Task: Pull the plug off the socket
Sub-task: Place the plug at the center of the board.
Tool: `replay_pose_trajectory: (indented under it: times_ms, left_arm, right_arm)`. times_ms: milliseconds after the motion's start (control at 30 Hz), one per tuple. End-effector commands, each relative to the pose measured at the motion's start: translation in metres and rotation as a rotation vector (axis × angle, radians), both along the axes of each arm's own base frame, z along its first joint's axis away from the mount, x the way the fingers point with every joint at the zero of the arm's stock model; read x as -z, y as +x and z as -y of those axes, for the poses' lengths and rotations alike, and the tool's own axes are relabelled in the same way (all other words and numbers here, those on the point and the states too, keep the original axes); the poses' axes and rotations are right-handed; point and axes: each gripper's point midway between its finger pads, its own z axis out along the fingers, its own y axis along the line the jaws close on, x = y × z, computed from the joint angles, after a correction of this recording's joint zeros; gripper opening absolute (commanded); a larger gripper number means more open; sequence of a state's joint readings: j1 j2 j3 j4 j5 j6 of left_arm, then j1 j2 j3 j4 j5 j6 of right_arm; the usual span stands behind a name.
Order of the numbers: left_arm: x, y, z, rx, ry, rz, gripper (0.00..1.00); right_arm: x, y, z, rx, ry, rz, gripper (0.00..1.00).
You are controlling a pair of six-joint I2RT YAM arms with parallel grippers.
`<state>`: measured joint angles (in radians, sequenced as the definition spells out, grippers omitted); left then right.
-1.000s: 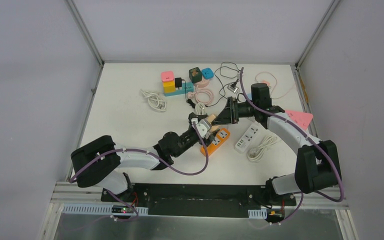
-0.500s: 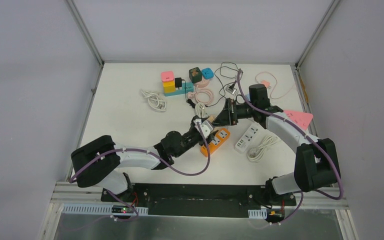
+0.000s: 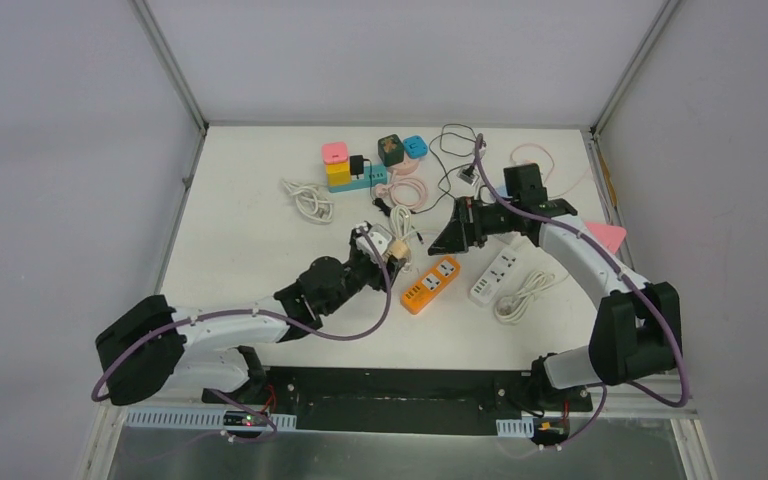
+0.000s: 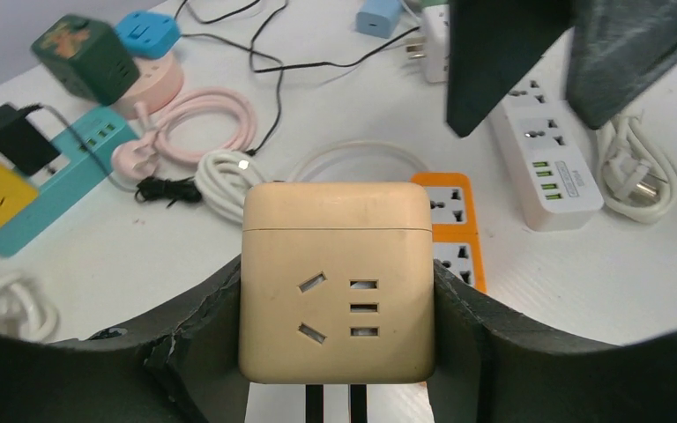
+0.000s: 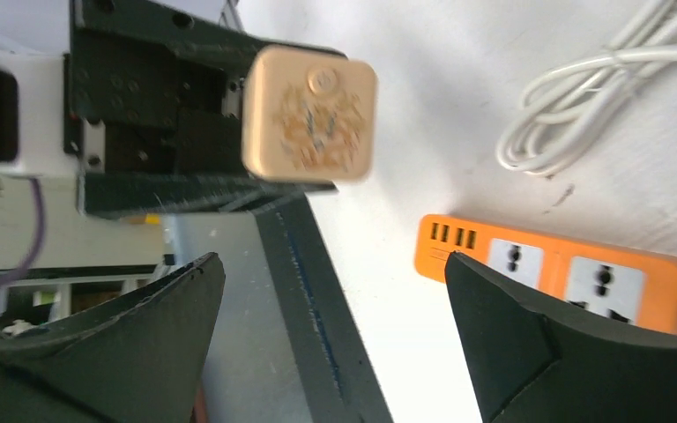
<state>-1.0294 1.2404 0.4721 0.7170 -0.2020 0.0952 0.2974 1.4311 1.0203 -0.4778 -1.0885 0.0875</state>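
Note:
The plug, a beige cube (image 4: 336, 282), sits squeezed between the black fingers (image 4: 216, 322) of my left gripper (image 4: 336, 295). In the top view the cube (image 3: 397, 251) is lifted clear and up-left of the orange power strip (image 3: 430, 284), the socket, which lies flat on the table. My right gripper (image 3: 447, 238) hovers well above the strip's far end, jaws spread wide and holding nothing. From the right wrist view (image 5: 331, 291) I see the cube (image 5: 310, 115) ahead and the orange strip (image 5: 564, 269) beside the right finger.
A white power strip (image 3: 493, 272) and its coiled cable (image 3: 525, 292) lie right of the orange one. At the back are a teal strip with coloured cubes (image 3: 345, 172), a pink cable coil (image 3: 407, 190), a white cable (image 3: 310, 200) and black wires (image 3: 450, 150).
My left gripper has carried the beige cube left and away from the orange strip. My right gripper has opened wide and hardly moved.

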Motion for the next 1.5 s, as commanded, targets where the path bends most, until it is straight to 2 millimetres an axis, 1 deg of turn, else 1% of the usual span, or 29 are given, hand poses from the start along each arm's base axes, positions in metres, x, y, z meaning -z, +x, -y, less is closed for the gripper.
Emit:
replay_pose_trajectory:
  times_ms: [0,167,233,500,633,800,867,900,1000,1067,1233,1300,1400,1467]
  left_arm:
    - [0.004,0.013,-0.037,-0.138,-0.046,-0.131,0.00]
    - [0.014,0.039,-0.087,-0.296,-0.086,-0.227,0.00]
    - [0.015,0.046,-0.104,-0.347,-0.100,-0.251,0.00]
    - [0.028,0.072,-0.173,-0.573,-0.178,-0.293,0.00]
    - [0.028,0.087,-0.210,-0.686,-0.231,-0.295,0.00]
    - [0.027,0.113,-0.254,-0.804,-0.320,-0.307,0.00]
    - [0.029,0.126,-0.268,-0.836,-0.350,-0.322,0.00]
    - [0.031,0.133,-0.279,-0.861,-0.366,-0.331,0.00]
    - [0.038,0.154,-0.298,-0.911,-0.407,-0.374,0.00]
    - [0.043,0.167,-0.308,-0.934,-0.416,-0.404,0.00]
    - [0.053,0.195,-0.327,-1.014,-0.384,-0.452,0.00]
    - [0.057,0.210,-0.342,-1.069,-0.371,-0.466,0.00]
    - [0.069,0.229,-0.356,-1.119,-0.345,-0.503,0.00]
    - [0.080,0.240,-0.363,-1.151,-0.345,-0.549,0.00]
  right_arm:
    - [-0.014,0.009,0.019,0.027,-0.062,0.166,1.00]
    - [-0.013,0.018,0.033,0.073,-0.093,0.189,1.00]
    - [-0.011,0.021,0.037,0.087,-0.102,0.192,1.00]
    - [-0.006,0.034,0.057,0.151,-0.137,0.196,1.00]
    - [-0.004,0.040,0.067,0.186,-0.138,0.186,1.00]
    - [-0.002,0.044,0.074,0.208,-0.138,0.175,1.00]
    - [-0.002,0.045,0.075,0.210,-0.136,0.171,1.00]
    - [-0.002,0.045,0.074,0.209,-0.135,0.170,1.00]
    - [-0.002,0.045,0.074,0.206,-0.133,0.166,1.00]
    - [-0.003,0.045,0.074,0.205,-0.131,0.169,1.00]
    - [-0.004,0.044,0.073,0.200,-0.126,0.168,1.00]
    - [-0.004,0.043,0.073,0.197,-0.123,0.166,1.00]
    - [-0.005,0.042,0.072,0.194,-0.116,0.161,1.00]
    - [-0.005,0.042,0.072,0.192,-0.114,0.158,1.00]
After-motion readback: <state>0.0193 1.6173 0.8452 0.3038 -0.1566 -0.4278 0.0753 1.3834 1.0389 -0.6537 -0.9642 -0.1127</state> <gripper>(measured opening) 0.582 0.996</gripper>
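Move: Clear board for the plug already held in the left hand lies about 22 cm ahead of that hand, 35 cm left and 17 cm below. The white cable coil lies 22 cm ahead and 23 cm left, the teal strip 30 cm ahead and 11 cm left, and the orange socket 3 cm back and 8 cm right. From the right hand the clear board is some 22 cm ahead and 43 cm left. Left hand carries the plug about 35 cm left, 20 forward towards clear board, turning counter-clockwise; right eases rightward. ##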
